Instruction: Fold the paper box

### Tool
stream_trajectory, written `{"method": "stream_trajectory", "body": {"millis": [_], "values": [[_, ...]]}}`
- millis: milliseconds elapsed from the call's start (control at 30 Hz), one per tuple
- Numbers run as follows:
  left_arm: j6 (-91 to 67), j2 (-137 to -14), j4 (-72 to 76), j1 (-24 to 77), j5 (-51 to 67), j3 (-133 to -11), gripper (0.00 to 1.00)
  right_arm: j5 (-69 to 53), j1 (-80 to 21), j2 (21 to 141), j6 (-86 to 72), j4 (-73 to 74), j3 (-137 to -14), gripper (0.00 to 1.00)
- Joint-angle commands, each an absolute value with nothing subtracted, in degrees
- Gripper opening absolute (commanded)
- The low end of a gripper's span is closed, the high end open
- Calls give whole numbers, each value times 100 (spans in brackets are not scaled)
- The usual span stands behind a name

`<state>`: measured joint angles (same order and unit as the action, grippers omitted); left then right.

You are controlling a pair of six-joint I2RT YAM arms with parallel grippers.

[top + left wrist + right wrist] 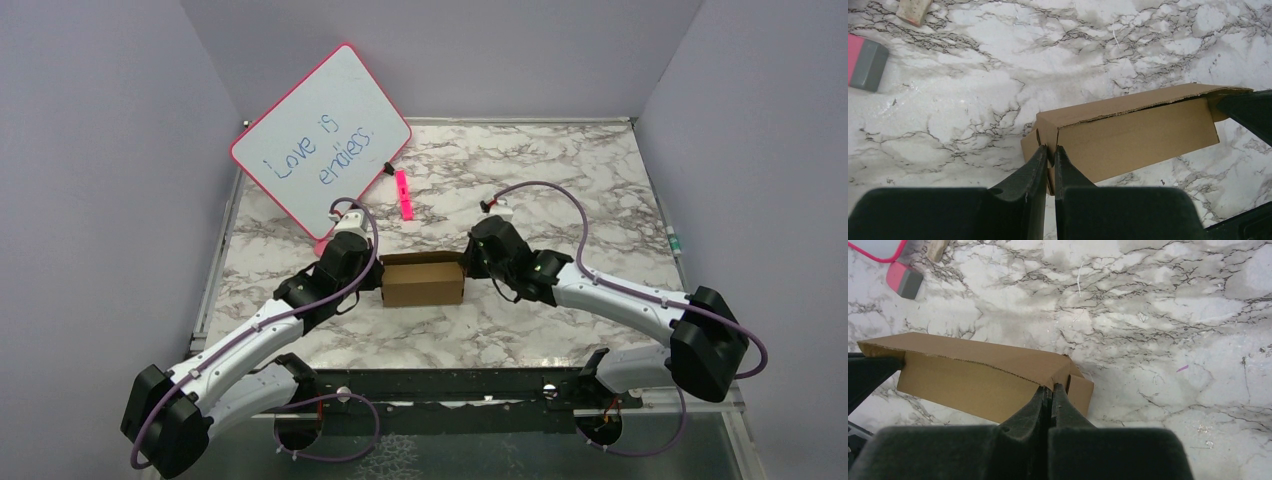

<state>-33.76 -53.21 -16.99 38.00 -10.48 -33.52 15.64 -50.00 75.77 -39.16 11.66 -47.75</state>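
The paper box (424, 282) is a small brown cardboard box lying on the marble table between my two arms. My left gripper (378, 277) is at its left end. In the left wrist view the left gripper (1050, 152) is closed down on a thin cardboard end flap of the box (1133, 135). My right gripper (466, 268) is at the box's right end. In the right wrist view the right gripper (1049, 390) is shut, its tips against the end corner of the box (973, 380) beside a small side flap. The top panel's long edge stands slightly raised.
A pink-framed whiteboard (322, 140) leans at the back left, with a pink marker (404, 195) and a small dark object (388, 167) beside it. A pink and grey object (865, 62) lies near the box's far-left side. Purple walls close the sides and back.
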Motion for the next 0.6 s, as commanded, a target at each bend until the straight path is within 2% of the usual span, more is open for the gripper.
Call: {"method": "stream_trajectory", "body": {"millis": [0,133,233,467,567], "values": [[-3620,-5386,-1810,3878,-826,-3064,10,1440,-5207,7532,-4168,1227,-4281,2],[-3812,-5239,-1573,3902,-771,-2716,10,1369,-5220,7398,-4050,825,-3960,4],[-3875,-5136,-1446,3906,-817,-2537,11,1229,-5221,7288,-3817,527,-3807,9],[-3742,-4955,-1441,3911,-1043,-2427,11,1192,-5221,6556,-3417,365,-3715,31],[-3723,-4965,-1425,3911,-1063,-2387,11,1300,-5220,6181,-3477,509,-3798,47]]}}
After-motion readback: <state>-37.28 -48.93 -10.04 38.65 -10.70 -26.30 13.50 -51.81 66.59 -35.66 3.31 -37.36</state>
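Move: The two shut grippers are at opposite ends of the box, by the small tabs at the lid's corners. The box's middle lies about 9 cm right of the left hand and 9 cm left of the right hand, roughly 1 cm nearer the base and 3 cm lower than both. From the left hand, the pink-grey eraser is some 13 cm left and 7 cm ahead; the pink strip is about 5 cm right and 18 cm ahead. The right hand opens, releasing the lid's right tab, and backs off 2.5 cm; the left, still pinching, sinks 1 cm. ##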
